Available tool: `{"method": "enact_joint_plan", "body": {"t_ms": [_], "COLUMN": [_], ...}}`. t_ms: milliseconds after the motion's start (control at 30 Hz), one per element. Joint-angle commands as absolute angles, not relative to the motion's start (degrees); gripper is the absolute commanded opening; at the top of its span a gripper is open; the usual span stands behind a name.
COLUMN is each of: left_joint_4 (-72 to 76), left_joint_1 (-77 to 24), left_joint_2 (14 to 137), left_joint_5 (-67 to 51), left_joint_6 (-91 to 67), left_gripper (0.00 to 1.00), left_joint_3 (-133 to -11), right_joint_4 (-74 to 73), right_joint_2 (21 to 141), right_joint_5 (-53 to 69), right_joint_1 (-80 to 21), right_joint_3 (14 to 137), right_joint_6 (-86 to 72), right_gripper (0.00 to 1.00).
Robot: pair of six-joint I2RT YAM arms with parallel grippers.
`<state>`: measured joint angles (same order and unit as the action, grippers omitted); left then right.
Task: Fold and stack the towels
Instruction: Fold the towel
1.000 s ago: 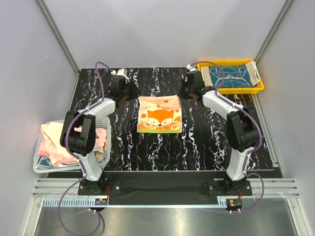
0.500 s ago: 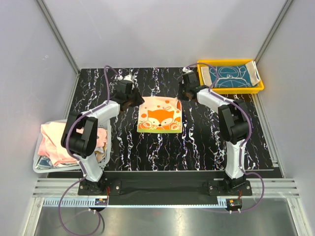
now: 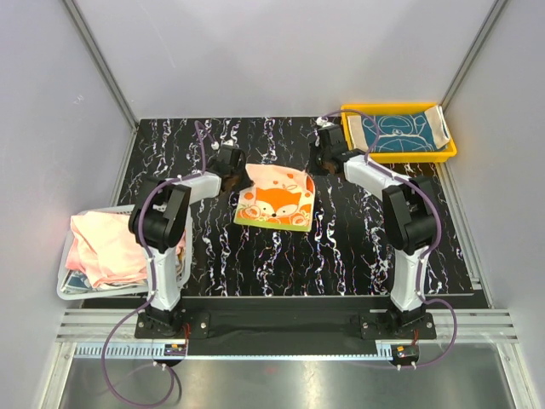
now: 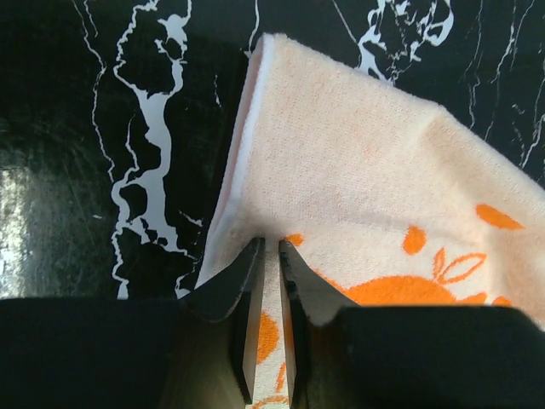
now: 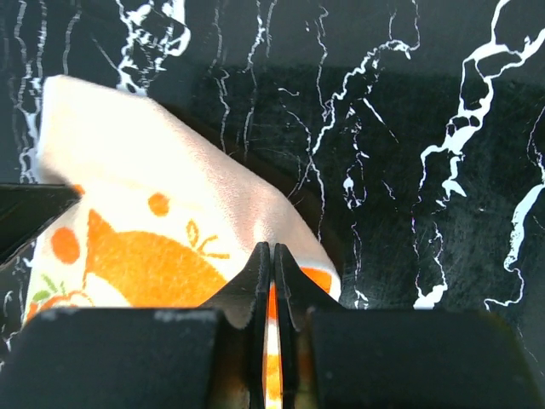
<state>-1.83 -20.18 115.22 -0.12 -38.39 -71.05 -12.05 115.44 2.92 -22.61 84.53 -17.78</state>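
Note:
An orange-and-cream towel (image 3: 274, 198) with a fox print lies in the middle of the black marbled table (image 3: 358, 247). My left gripper (image 3: 235, 175) is slightly open near its far left corner. In the left wrist view the cloth (image 4: 358, 179) lies under the slightly parted jaws of that gripper (image 4: 271, 249). My right gripper (image 3: 317, 167) is shut on the far right corner. The right wrist view shows that gripper (image 5: 272, 252) with the towel (image 5: 145, 247) clamped thinly in it. A teal towel (image 3: 400, 132) lies in the tray, and pink towels (image 3: 106, 247) fill the basket.
The yellow tray (image 3: 451, 152) stands at the back right corner of the table. The white mesh basket (image 3: 64, 285) sits off the table's left edge beside the left arm's base. Grey walls close in the back and both sides.
My left gripper moved right onto the towel's far left corner and came down on it. The towel's far edge has lifted and the towel now lies slightly skewed. The right gripper kept its grip.

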Motion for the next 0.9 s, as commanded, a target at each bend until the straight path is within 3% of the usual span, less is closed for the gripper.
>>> {"method": "enact_joint_plan", "body": {"t_ms": [0, 333, 867], "left_joint_4": [-2.2, 5.5, 23.2], "left_joint_1": [-20.0, -24.3, -34.5], "left_joint_2": [115.9, 108.7, 123.5], "left_joint_5": [1.6, -7.5, -9.1], "left_joint_6": [-39.5, -42.9, -57.0], "left_gripper": [0.19, 0.24, 0.19], "left_joint_3": [-72.8, -70.3, -75.8], "right_joint_4": [-12.3, -13.5, -14.0], "right_joint_2": [111.9, 113.5, 112.8], "right_joint_5": [5.1, 4.1, 4.8], "right_joint_1": [-22.6, -22.6, -22.6], "right_joint_3": [86.1, 87.5, 86.8], "right_joint_6": [-16.1, -16.2, -18.3], "right_gripper": [0.08, 0.08, 0.07]}}
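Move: The raised far-right corner of the towel, still pinched in my right fingers, is about 19 cm to the right of my left hand, some 3 cm farther out and roughly 4 cm higher. From my left hand, the towel's far-left corner lies about 6 cm ahead and 1 cm left, nearly level. The fox face is about 6 cm back and 9 cm right, at about the same height. My right hand keeps its pinch on the raised corner almost without moving. I lift my left hand off the towel's left side and sweep it about 17 cm right, drifting a little back. It arcs over the towel, up some 5 cm and most of the way down again, to just on the near side of my right fingers. The left fingers swing some 25 degrees to point more rightward, their small gap unchanged. ##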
